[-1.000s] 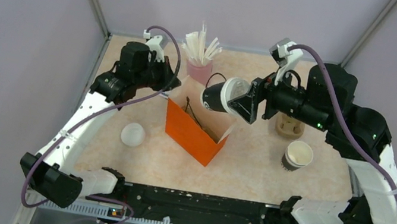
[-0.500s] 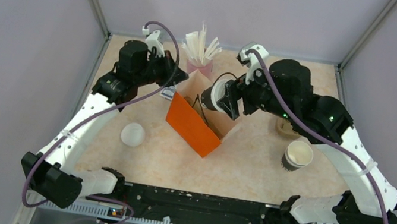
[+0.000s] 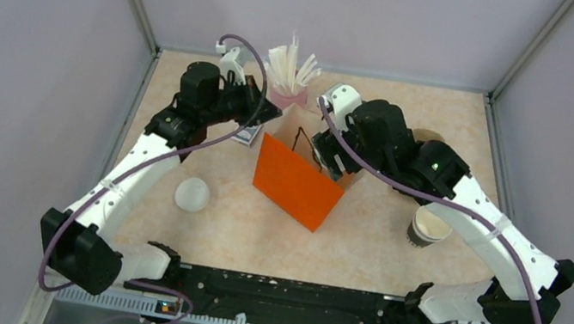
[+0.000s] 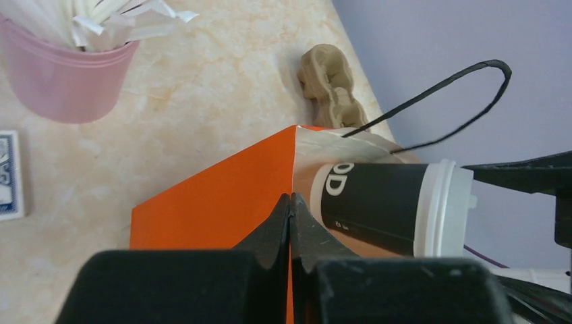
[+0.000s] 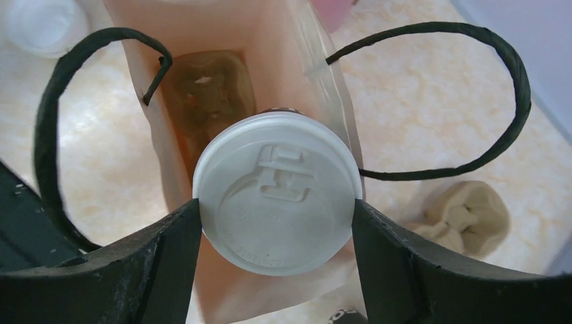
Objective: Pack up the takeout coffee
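Note:
The takeout coffee [image 4: 378,206], a dark cup with a white lid [image 5: 276,202], sits between the fingers [image 5: 168,253] of my right gripper [image 5: 276,212], which is shut on the lid's rim. The cup's base is inside the mouth of the orange bag [image 3: 295,188], whose cream inside [image 5: 276,54] shows below it. My left gripper [image 4: 290,202] is shut on the bag's top edge [image 4: 294,135] and holds that side. In the top view my right gripper [image 3: 327,153] hides most of the cup.
A lidless dark cup [image 3: 430,226] stands right of the bag and a loose white lid [image 3: 192,195] lies to its left. A pink cup of straws [image 3: 289,84] stands behind it. A tan pulp carrier [image 5: 465,216] lies to the right. Black handles [image 5: 472,101] arch over the mouth.
My right arm swung left and lowered the cup, still tilted, from above the bag into its mouth. The bag, held by my left gripper, shifted and turned a little.

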Robot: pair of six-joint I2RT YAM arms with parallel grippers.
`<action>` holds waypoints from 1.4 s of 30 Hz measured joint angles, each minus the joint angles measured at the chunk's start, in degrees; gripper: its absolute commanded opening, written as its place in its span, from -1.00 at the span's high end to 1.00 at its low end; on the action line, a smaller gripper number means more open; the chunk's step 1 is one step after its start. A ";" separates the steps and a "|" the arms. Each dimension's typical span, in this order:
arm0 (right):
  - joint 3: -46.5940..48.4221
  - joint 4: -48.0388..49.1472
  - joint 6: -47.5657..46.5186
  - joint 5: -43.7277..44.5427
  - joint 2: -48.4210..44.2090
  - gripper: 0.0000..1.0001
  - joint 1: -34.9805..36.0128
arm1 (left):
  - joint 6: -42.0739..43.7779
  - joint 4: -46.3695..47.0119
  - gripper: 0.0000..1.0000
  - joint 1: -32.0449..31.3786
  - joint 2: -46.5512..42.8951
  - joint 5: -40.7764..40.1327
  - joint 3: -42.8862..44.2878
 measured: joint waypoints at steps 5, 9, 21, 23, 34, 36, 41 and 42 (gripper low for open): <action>-0.17 0.55 -4.61 7.19 0.15 -0.28 0.00 | -1.29 5.70 0.85 0.00 2.32 2.32 0.02; -1.55 1.53 -5.99 6.64 0.00 -0.24 0.00 | -0.46 6.43 0.22 0.00 2.32 2.47 0.28; -12.02 3.96 -5.99 -4.26 -3.52 -0.19 0.66 | 6.19 -11.58 -0.36 0.00 -2.56 -3.91 2.19; -12.35 4.02 -6.01 -5.03 -4.11 -0.19 1.29 | 7.15 -13.60 -0.38 0.00 -3.63 -4.70 2.23; -12.52 4.92 -6.49 -3.15 -4.52 -0.16 8.17 | 10.05 -19.39 -0.47 0.00 -9.92 -4.92 1.46; -12.52 4.87 -6.93 -2.73 -4.39 -0.16 9.07 | 10.49 -19.02 -0.49 0.00 -9.25 -3.82 1.46; -12.52 4.81 -7.45 -2.25 -3.78 -0.16 10.73 | 13.09 -16.72 -0.53 0.00 -4.66 -0.11 1.49; -12.52 4.79 -7.45 -2.19 -3.65 -0.15 10.97 | 13.81 -16.37 -0.53 0.00 -3.67 0.50 1.64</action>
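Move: Just off the right hand, which already holds the lidded cup, the bag's mouth is centred about 4 cm to its left, 2 cm ahead and 4 cm lower. The straw cup stands some 24 cm ahead and 12 cm left of that hand, the card pack about 19 cm ahead and 24 cm left, both far below. From the left hand, shut at the bag's left rim, the mouth lies roughly 7 cm back and 8 cm right. Lowering the still-gripped cup into the bag, the right hand first edges forward and right, sinks about 5 cm, then draws back some 7 cm and left, turning counter-clockwise. The left hand nudges forward-right, then retreats back and left from the rim, opening its shut fingers to about three quarters, rolling its left side up, and finally eases forward-right and down. ##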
